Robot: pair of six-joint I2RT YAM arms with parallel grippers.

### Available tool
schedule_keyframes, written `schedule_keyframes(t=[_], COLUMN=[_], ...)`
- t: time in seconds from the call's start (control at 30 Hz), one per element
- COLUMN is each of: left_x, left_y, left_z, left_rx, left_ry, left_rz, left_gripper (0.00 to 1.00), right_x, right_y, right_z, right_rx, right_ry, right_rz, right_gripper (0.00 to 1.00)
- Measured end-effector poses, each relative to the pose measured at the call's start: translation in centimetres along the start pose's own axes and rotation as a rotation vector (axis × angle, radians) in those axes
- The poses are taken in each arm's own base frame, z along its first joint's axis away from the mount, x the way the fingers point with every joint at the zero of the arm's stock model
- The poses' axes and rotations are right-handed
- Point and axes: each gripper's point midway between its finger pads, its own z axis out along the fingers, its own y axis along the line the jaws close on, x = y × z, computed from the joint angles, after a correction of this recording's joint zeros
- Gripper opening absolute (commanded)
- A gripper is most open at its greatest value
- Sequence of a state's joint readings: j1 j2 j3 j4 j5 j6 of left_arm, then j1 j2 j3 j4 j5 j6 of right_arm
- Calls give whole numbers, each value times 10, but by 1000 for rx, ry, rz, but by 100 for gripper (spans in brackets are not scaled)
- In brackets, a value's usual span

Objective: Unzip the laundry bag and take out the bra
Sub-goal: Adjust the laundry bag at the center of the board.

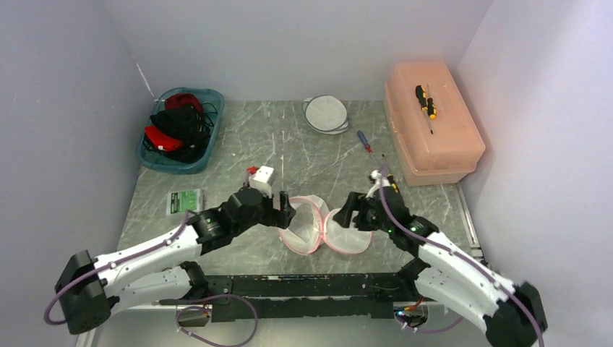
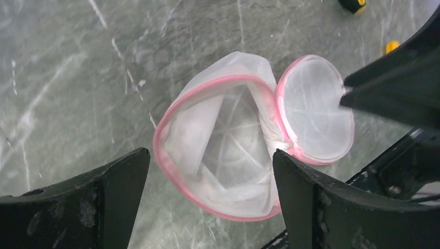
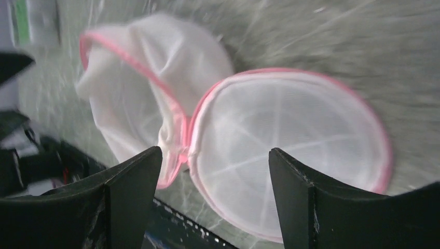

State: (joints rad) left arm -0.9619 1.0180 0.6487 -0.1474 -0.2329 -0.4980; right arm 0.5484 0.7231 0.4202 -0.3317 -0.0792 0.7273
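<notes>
The pink-rimmed white mesh laundry bag (image 1: pixel 307 225) lies unzipped like an open clam near the table's front edge. Its deep left half (image 2: pixel 218 155) holds crumpled white cloth; I cannot tell whether that is the bra or the bag's own mesh. The flat round lid half (image 3: pixel 290 135) lies to its right. My left gripper (image 1: pixel 288 213) hovers over the deep half, open, its fingers (image 2: pixel 124 176) spread either side of the rim with nothing between them. Over the lid half my right gripper (image 1: pixel 345 214) is open too, its fingers (image 3: pixel 290 171) above the lid's back left part.
A teal bin (image 1: pixel 209 101) with black and red clothes stands back left. An orange plastic box (image 1: pixel 448 144) carrying a yellow-black screwdriver (image 1: pixel 426 101) stands back right. A second round mesh bag (image 1: pixel 327 113), a blue-red screwdriver (image 1: pixel 363 141), a green packet (image 1: pixel 183 201) and a black rail (image 1: pixel 289 285) are nearby.
</notes>
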Motion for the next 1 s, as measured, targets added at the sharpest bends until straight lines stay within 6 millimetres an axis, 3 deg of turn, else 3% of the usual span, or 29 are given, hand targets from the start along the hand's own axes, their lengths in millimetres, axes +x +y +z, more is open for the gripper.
schedule_keyframes(t=[0.17,0.23,0.4,0.6,0.8,0.93,1.0], left_x=[7,13,43,68,71,67,65], left_y=[30,42,57,52,42,38,37], left_z=[-8,-5,7,21,29,29,27], left_rx=[-51,-74,-78,-27,34,60,65], left_ry=[-16,-3,81,172,199,186,182], left_rz=[-206,-263,-382,-433,-439,-428,-422], left_gripper=[93,93,89,79,52,24,6], right_x=[37,40,46,64,69,62,57], right_y=[34,41,39,33,33,35,36], right_z=[23,31,45,54,63,63,62], right_rx=[-56,-54,-25,12,45,54,60], right_ry=[178,204,240,307,321,291,273], right_rz=[-171,-192,-203,-218,-222,-221,-221], right_gripper=[78,78,77,67,31,6,0])
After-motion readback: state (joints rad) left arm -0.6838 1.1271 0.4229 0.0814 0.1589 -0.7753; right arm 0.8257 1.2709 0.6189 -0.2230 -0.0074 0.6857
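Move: About 8 cm below the left hand and 2 cm to its left, level ahead, is the pink left rim of the open laundry bag; the bag's middle lies some 5 cm right, 1 cm nearer and 11 cm down. The seam joining bag and lid is roughly 8 cm left of the right hand, 1 cm nearer and 5 cm below. From that hand, the flat mesh lid lies 1 cm right, 3 cm nearer and 8 cm down. Closing in on the bag from both sides, the left hand first swings about 4 cm left, then sinks some 8 cm, easing back right as it tips down, and pinches the left rim. The right hand travels about 8 cm left and 5 cm down, fingers turning counter-clockwise and steeper by some 15 degrees, then shuts on the fabric at the seam. ##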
